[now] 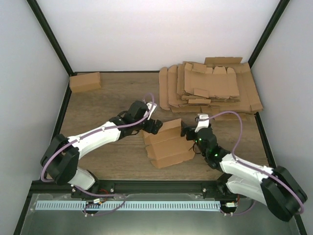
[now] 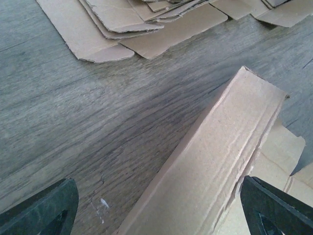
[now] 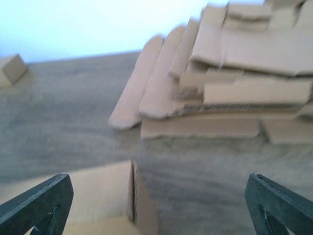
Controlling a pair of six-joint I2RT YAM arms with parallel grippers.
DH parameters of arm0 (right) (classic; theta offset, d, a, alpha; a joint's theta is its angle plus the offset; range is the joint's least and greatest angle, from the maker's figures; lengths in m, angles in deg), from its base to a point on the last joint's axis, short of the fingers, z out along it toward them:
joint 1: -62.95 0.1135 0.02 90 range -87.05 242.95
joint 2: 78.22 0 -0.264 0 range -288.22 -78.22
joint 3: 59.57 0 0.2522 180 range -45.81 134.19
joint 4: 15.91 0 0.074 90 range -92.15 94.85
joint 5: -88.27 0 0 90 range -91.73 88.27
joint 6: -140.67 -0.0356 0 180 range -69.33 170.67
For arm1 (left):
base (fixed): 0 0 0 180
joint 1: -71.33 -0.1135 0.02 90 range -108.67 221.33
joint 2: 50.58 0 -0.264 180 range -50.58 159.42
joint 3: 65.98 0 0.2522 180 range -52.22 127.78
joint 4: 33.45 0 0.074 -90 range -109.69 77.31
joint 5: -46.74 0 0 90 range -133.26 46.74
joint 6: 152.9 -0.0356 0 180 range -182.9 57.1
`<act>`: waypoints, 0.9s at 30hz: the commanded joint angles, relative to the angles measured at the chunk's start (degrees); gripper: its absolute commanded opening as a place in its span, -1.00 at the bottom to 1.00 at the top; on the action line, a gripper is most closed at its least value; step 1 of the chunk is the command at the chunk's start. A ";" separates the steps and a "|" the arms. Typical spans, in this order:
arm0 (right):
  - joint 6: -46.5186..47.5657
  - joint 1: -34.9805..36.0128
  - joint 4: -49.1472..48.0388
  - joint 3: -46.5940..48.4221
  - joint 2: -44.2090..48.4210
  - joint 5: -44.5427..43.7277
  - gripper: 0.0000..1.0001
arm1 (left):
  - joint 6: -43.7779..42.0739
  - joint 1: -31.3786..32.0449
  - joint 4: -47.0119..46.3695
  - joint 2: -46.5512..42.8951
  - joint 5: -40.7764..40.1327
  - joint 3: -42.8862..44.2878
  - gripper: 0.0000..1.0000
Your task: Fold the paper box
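The paper box (image 1: pixel 167 143) lies partly folded in the middle of the table, one wall raised along its far side. My left gripper (image 1: pixel 153 126) is at the box's far left corner. In the left wrist view that raised wall (image 2: pixel 215 156) runs between the spread fingers (image 2: pixel 44 210), nearer the right one, and the jaws are open and not clamped on it. My right gripper (image 1: pixel 189 133) sits just off the box's right end, open. The right wrist view shows the box's corner (image 3: pixel 98 196) by the left finger and bare wood in the rest of the gap.
A big heap of flat brown cardboard sheets (image 1: pixel 210 88) fills the back right of the table, close behind both grippers. One small folded carton (image 1: pixel 85 82) stands at the back left corner. White walls and a black frame enclose the table.
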 commanded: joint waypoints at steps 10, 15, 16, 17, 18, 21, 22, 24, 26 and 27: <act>5.25 -15.44 5.74 9.42 8.77 1.34 0.99 | -5.70 -0.21 0.61 8.93 6.71 8.36 0.82; 6.45 -21.29 6.90 13.58 6.09 5.58 1.00 | -9.80 0.90 4.27 9.81 5.61 11.34 0.82; 6.30 -23.19 6.89 14.44 5.58 7.32 1.00 | -10.41 1.60 5.20 9.78 5.10 11.58 0.83; 5.69 -24.86 7.15 15.18 5.06 8.50 1.00 | -10.87 2.40 5.77 9.73 4.06 11.85 0.83; 4.83 -26.67 7.60 15.95 4.37 10.01 1.00 | -11.10 3.27 6.39 9.92 2.39 12.03 0.84; 4.09 -32.21 7.73 19.05 1.08 14.87 1.00 | -11.53 5.37 8.18 11.76 -2.28 13.06 0.86; 4.55 -33.34 8.38 20.96 -0.84 14.98 1.00 | -11.41 5.53 8.28 12.34 -2.97 13.28 0.84; 5.45 -34.38 10.22 25.23 -5.89 12.44 1.00 | -10.58 5.54 7.53 12.52 -4.15 13.11 0.81; 5.48 -35.24 8.57 27.16 -9.97 10.59 1.00 | -9.83 5.47 6.00 11.23 -4.59 12.40 0.80; 5.64 -35.68 5.78 26.90 -11.37 10.54 1.00 | -9.52 5.47 5.32 10.72 -4.49 12.05 0.80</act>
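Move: To the left hand's right by about 8 cm and some 10 cm below lies the paper box's raised far wall, perhaps 3 cm farther out; the box's middle is also 8 cm right but about 4 cm nearer the base. From the right hand, the cardboard stack is roughly 26 cm ahead, 8 cm right and 8 cm lower, while the box's middle sits 13 cm left, 5 cm back and 10 cm lower. Swinging clear of the box's right side with fingers wide open, the right hand climbs steeply, then sweeps right and forward towards the cardboard stack, some 15 cm right and 10 cm each up and forward, turning clockwise about 20 degrees. The open left hand shifts about 5 cm right across the box's far wall, sinking slightly and turning clockwise a little. ##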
